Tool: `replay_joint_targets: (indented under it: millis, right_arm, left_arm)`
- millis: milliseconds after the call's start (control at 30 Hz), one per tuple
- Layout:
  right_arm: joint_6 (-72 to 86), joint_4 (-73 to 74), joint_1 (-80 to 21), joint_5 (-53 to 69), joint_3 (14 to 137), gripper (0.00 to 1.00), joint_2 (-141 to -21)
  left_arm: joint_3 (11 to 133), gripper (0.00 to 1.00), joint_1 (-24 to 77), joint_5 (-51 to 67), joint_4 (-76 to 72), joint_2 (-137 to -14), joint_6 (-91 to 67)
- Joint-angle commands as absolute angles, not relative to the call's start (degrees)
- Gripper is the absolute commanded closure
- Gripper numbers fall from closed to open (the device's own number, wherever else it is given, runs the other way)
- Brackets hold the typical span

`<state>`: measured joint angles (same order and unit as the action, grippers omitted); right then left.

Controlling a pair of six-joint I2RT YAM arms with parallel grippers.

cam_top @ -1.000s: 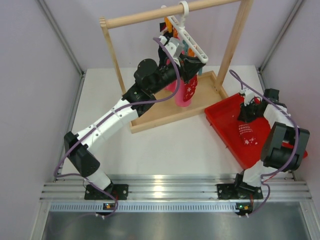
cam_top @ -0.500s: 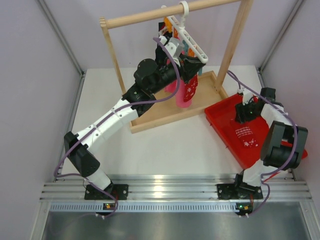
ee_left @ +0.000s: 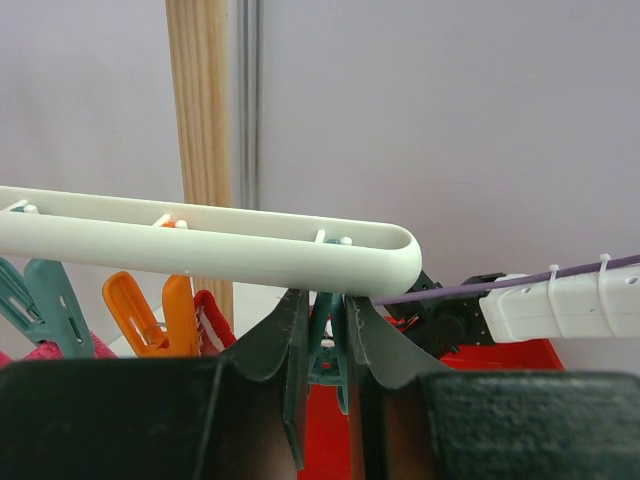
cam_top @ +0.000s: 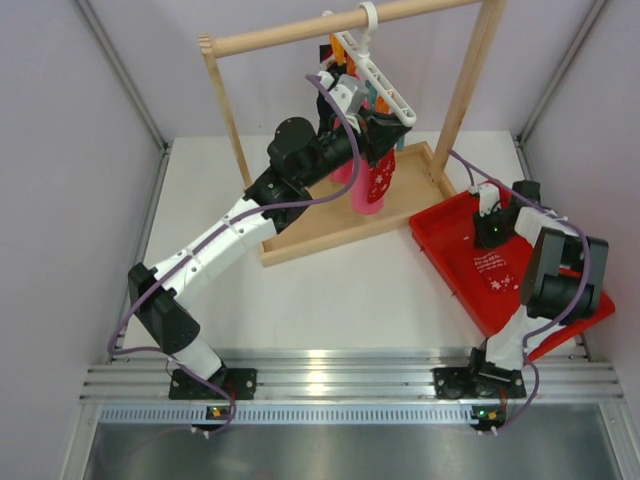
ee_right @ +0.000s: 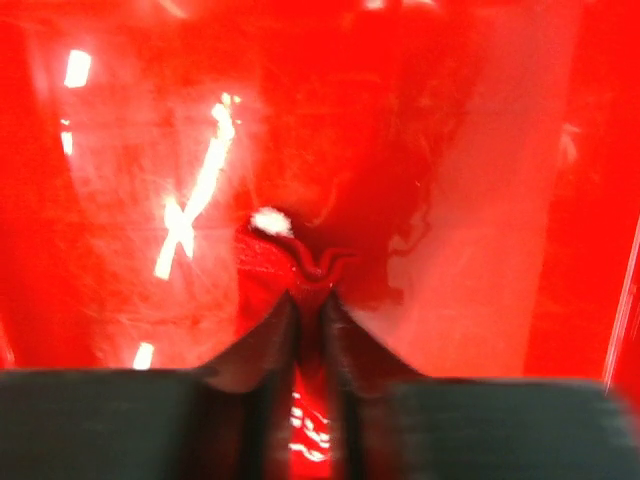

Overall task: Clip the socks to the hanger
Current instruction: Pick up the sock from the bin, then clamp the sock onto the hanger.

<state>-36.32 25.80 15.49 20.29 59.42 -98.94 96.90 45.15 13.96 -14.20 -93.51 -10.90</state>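
The white hanger (cam_top: 385,85) hangs by its hook from the wooden rail, and one red sock (cam_top: 380,178) is clipped under it. My left gripper (cam_top: 368,128) is just below the hanger's (ee_left: 200,245) right end. In the left wrist view the left gripper (ee_left: 322,300) is shut on a teal clip (ee_left: 326,350). The second red sock (cam_top: 495,275) lies flat in the red tray (cam_top: 440,232). My right gripper (cam_top: 490,232) is at its far end. In the right wrist view the right gripper (ee_right: 308,295) pinches the sock's bunched edge (ee_right: 320,268).
The wooden rail frame (cam_top: 300,35) stands on a wooden base (cam_top: 320,228) at the back. A pink cloth (cam_top: 358,198) hangs behind the clipped sock. Orange (ee_left: 150,310) and teal (ee_left: 40,300) clips hang along the hanger. Grey walls close in both sides.
My right gripper has moved down into the tray, opened, and closed on the sock's edge. The left arm has not moved.
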Motion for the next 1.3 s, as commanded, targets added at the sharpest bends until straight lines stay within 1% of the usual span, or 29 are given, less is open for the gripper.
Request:
replay_joint_targets:
  millis: [0, 33, 167, 200, 333, 400, 533, 667, 700, 800, 933, 1033, 1100, 1267]
  right_arm:
    - [-38.1, 28.9, 14.9, 24.0, 61.0, 0.89, -98.7]
    - [-38.8, 30.2, 15.2, 25.4, 61.2, 1.00, -96.7]
    - [-43.1, 36.1, 16.5, 34.7, 64.1, 1.00, -90.5]
    - [-45.0, 37.0, 17.0, 40.3, 64.7, 1.00, -87.0]
    - [-47.5, 40.3, 17.6, 52.0, 67.6, 1.00, -79.1]
    - [-45.3, 40.5, 17.6, 57.7, 69.6, 1.00, -75.4]
    - [-36.1, 37.3, 15.0, 63.1, 74.5, 1.00, -71.7]
    - [-21.0, 25.7, 10.6, 64.4, 76.6, 1.00, -67.9]
    - [-14.7, 19.1, 9.5, 64.0, 76.4, 1.00, -66.5]
    - [-6.5, 11.6, 4.9, 61.8, 74.8, 1.00, -64.7]
    - [-3.5, 3.5, -1.6, 57.8, 71.1, 1.00, -64.2]
    - [-0.5, -4.6, -4.5, 53.8, 66.9, 1.00, -63.1]
    - [-0.4, -7.2, -6.8, 50.9, 65.4, 1.00, -62.7]
    - [2.7, -14.3, -8.8, 49.0, 62.7, 1.00, -62.3]
  left_arm:
    - [97.3, 1.00, 44.9, 13.8, -14.9, -93.3, -12.5]
    - [97.3, 1.00, 44.9, 13.7, -14.8, -93.3, -12.5]
    - [97.6, 1.00, 44.9, 13.8, -14.3, -93.1, -12.8]
    - [97.6, 1.00, 44.9, 13.8, -14.3, -93.1, -12.7]
    - [97.6, 1.00, 44.9, 14.2, -14.3, -92.6, -13.2]
    - [97.6, 1.00, 44.9, 14.4, -14.4, -92.4, -13.3]
    - [97.8, 1.00, 44.9, 15.2, -14.2, -92.1, -13.9]
    - [97.7, 1.00, 45.0, 15.7, -14.1, -91.9, -14.6]
    - [97.8, 1.00, 44.9, 15.7, -14.1, -91.9, -14.8]
    - [97.9, 1.00, 44.8, 16.0, -14.2, -91.8, -14.9]
    - [97.8, 1.00, 44.9, 16.4, -14.7, -91.8, -15.6]
    - [97.3, 1.00, 44.8, 16.7, -15.6, -91.8, -16.3]
    - [97.4, 1.00, 44.8, 17.0, -16.0, -91.8, -17.0]
    - [97.8, 1.00, 44.8, 17.8, -16.2, -92.5, -18.5]
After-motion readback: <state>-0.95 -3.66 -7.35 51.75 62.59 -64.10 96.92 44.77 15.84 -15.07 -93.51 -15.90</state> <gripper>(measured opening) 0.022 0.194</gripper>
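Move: The red sock lies in the red bin with its cuff right between the closing right fingers, its middle about 5 cm back, 3 cm right and 2 cm below them. The hanger's end clip is about level with that hand fore and aft, some 28 cm left and 43 cm higher; the hung red sock is 5 cm ahead, 31 cm left, 31 cm up. From the left hand, the bin sock lies about 5 cm back, 31 cm right and 46 cm down. The red sock's cuff is pinched as the right fingers finish shutting; the right hand then carries it up out of the bin, some 35 cm, swinging about 24 cm left and slightly back towards the hanger's end clip, and sinks a couple of centimetres at the end. Its wrist turns the fingers up from steeply down to level, pointing left and forward. The left hand keeps hold of the end clip. ##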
